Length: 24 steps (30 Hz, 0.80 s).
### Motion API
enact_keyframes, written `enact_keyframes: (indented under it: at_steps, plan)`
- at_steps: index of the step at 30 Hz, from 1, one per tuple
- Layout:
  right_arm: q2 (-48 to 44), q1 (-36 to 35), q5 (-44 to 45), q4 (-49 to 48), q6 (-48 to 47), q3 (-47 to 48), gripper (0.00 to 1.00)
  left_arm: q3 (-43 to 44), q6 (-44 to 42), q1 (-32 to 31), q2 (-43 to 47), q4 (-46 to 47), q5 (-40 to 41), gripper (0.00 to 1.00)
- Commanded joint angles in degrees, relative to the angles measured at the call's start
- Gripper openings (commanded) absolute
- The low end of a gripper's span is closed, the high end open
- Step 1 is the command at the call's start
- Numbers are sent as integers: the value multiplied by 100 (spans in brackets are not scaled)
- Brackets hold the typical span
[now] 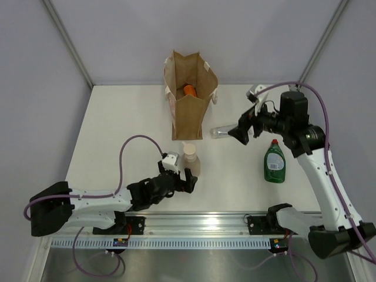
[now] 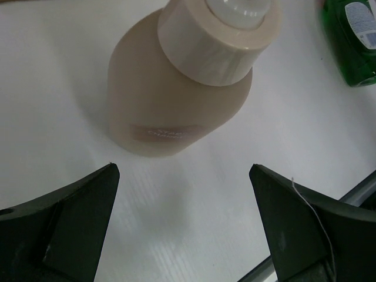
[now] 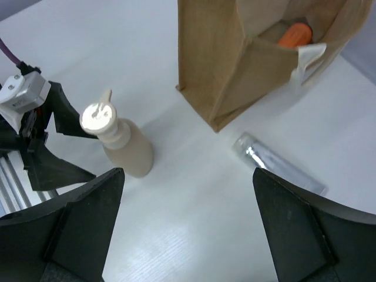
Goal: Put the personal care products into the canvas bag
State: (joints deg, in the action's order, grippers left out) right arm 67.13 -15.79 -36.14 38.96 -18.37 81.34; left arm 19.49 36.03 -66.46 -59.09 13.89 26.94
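The canvas bag stands open at the back centre, an orange bottle showing inside it. A silver tube lies on the table to the right of the bag. My right gripper hovers open just right of the tube, which also shows under it in the wrist view. A beige-pink white-capped bottle stands upright in front of the bag. My left gripper is open just short of it, nothing between its fingers. A dark green bottle lies at the right.
An aluminium rail runs along the near table edge with both arm bases on it. Grey enclosure walls close the back and sides. Purple cables loop off both arms. The green bottle lies to the right of the left gripper.
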Motion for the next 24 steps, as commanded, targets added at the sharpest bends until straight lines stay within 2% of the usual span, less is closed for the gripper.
enact_keyframes:
  at_steps: [1, 4, 5, 8, 10, 13, 15, 17, 21, 24]
  plan:
    - [-709, 313, -227, -46, -334, -1265, 99, 336, 36, -280, -698, 1485, 864, 99]
    - [-1421, 410, -183, -404, -317, -2206, 99, 801, 166, -499, -1542, 1346, 1680, 99]
    - [-1605, 410, -165, -502, -281, -2393, 100, 1177, 411, -543, -1744, 1136, 2196, 99]
    - [-2246, 419, -121, -697, -176, -2851, 99, 2055, 1536, -579, -2605, -591, 3105, 99]
    - [-2423, 454, -148, -793, -123, -3080, 99, 2374, 1958, -579, -3142, -992, 3456, 99]
    - [-2722, 551, -306, -942, -53, -3387, 100, 2831, 2109, -579, -3660, -1344, 3695, 99]
    - [-2907, 647, -437, -969, -79, -3571, 100, 3208, 2328, -561, -3855, -2054, 3792, 99]
    - [-3004, 709, -551, -987, -114, -3625, 100, 3325, 2532, -561, -4049, -2320, 3880, 99]
    - [-2987, 893, -815, -1066, 26, -3546, 99, 3316, 2409, -421, -4128, -2111, 3828, 99]
    - [-2943, 973, -921, -1014, 27, -3494, 100, 3202, 1970, -184, -4145, -1566, 3460, 99]
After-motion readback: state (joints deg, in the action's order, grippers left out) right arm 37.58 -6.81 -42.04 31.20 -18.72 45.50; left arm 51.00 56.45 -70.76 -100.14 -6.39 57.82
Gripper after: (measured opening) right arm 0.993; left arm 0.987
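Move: The pump bottle stands about 6 cm ahead of the left hand and 2 cm to its right, its middle some 2 cm below the hand. About 28 cm straight ahead is the canvas bag, and the clear tube lies some 26 cm ahead and 20 cm to the right, about 9 cm lower. From the right hand, the pump bottle lies roughly 5 cm back, 18 cm to the left and 27 cm below. The open left gripper comes up against the near side of the pump bottle and pushes it forward towards the bag, its right-hand finger at the bottle's body. The hand reaches about 6 cm forward, first swinging right then slightly back left, sinks 4 cm and turns some 30 degrees counter-clockwise to point ahead, fingers still wide. The empty right hand drops about 10 cm while drawing back and right, away from the bag, then hovers. ##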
